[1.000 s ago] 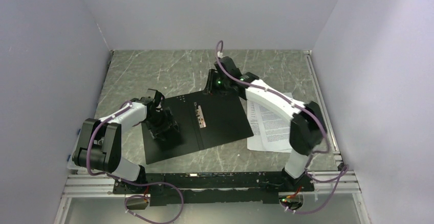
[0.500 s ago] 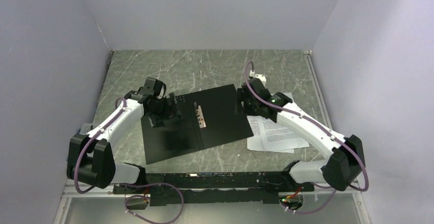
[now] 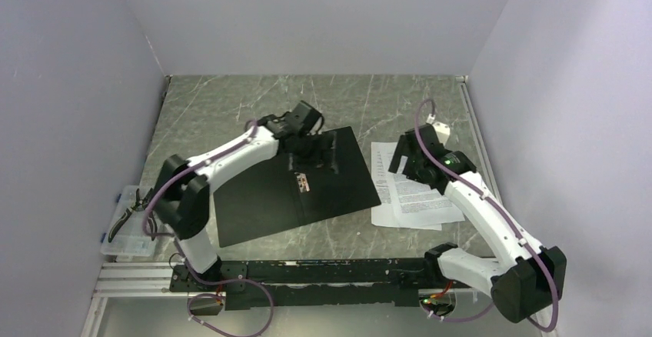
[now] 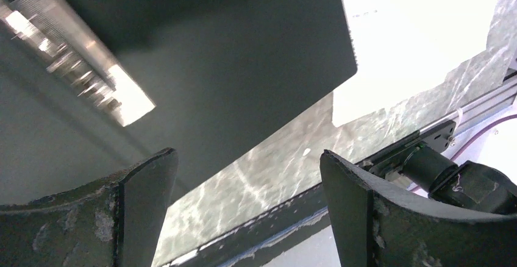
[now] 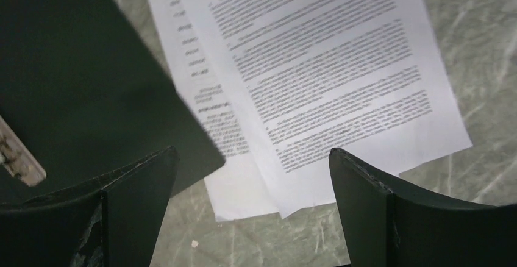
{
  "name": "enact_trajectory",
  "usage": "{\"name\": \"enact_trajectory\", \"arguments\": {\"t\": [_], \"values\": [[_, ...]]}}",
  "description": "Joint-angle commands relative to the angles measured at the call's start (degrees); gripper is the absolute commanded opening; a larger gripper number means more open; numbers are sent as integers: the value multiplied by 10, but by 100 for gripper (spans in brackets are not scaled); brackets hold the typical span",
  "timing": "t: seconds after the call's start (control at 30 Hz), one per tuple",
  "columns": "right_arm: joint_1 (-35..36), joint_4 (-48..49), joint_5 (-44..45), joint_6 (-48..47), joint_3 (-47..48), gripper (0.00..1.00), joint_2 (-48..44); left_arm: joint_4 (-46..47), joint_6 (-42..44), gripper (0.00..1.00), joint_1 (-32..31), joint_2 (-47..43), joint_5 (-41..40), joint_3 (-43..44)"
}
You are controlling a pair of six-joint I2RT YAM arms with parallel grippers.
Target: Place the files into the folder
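The folder (image 3: 261, 198) lies open on the table, black inside up, its metal clip (image 3: 302, 181) along the spine. The files (image 3: 419, 198), white printed sheets, lie fanned on the table, touching the folder's right edge, part of their left edge tucked under it. My left gripper (image 3: 319, 152) hovers open over the folder's far right half, holding nothing. The left wrist view shows the folder (image 4: 231, 53), the clip (image 4: 79, 53) and the files (image 4: 414, 29) beyond my left gripper (image 4: 247, 175). My right gripper (image 3: 404, 160) hangs open above the files' left part (image 5: 317, 66), beside the folder (image 5: 79, 84); nothing sits between the jaws of my right gripper (image 5: 253, 169).
A clear plastic box (image 3: 127, 214) with tools sits at the table's left edge. An aluminium rail (image 3: 323, 271) carrying both arm bases runs along the near edge. Plain walls close in the left, back and right sides.
My left arm swung right from the folder's left half to its far right half. My right arm came off the folder's far edge, moved over the files, and its jaws opened.
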Motion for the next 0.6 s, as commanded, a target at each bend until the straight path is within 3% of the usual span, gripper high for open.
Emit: {"name": "enact_trajectory", "arguments": {"t": [0.0,0.3,0.47,0.57], "values": [[-60,5,-1,0,-8,100,-27,34,10,93,-36,89,22,93],[-193,49,-8,11,-39,100,-22,64,36,93,-65,260,98,264],[-275,90,-63,6,-57,100,-7,69,53,93,-67,338,130,369],[-291,105,-70,6,-61,100,-2,64,58,93,-67,390,152,431]]}}
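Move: The files lie on the table some 30 cm right of the left hand, about level with it fore and aft and 13 cm below. The open folder's middle, with the metal clip just ahead of it, is roughly 8 cm to that hand's left, also level. From the right hand the files' middle is only about 5 cm to the right, 1 cm ahead and 13 cm below; the folder's middle is about 34 cm to its left, level. Swing the open left gripper about 16 cm right and some 6 cm forward from above the folder to near the files' left edge, sinking a few centimetres and turning some 15 degrees clockwise. At the same time carry the open right gripper about 11 cm right above the files towards their right side, turning clockwise about 25 degrees and dipping slightly late on. Touch nothing yet. ##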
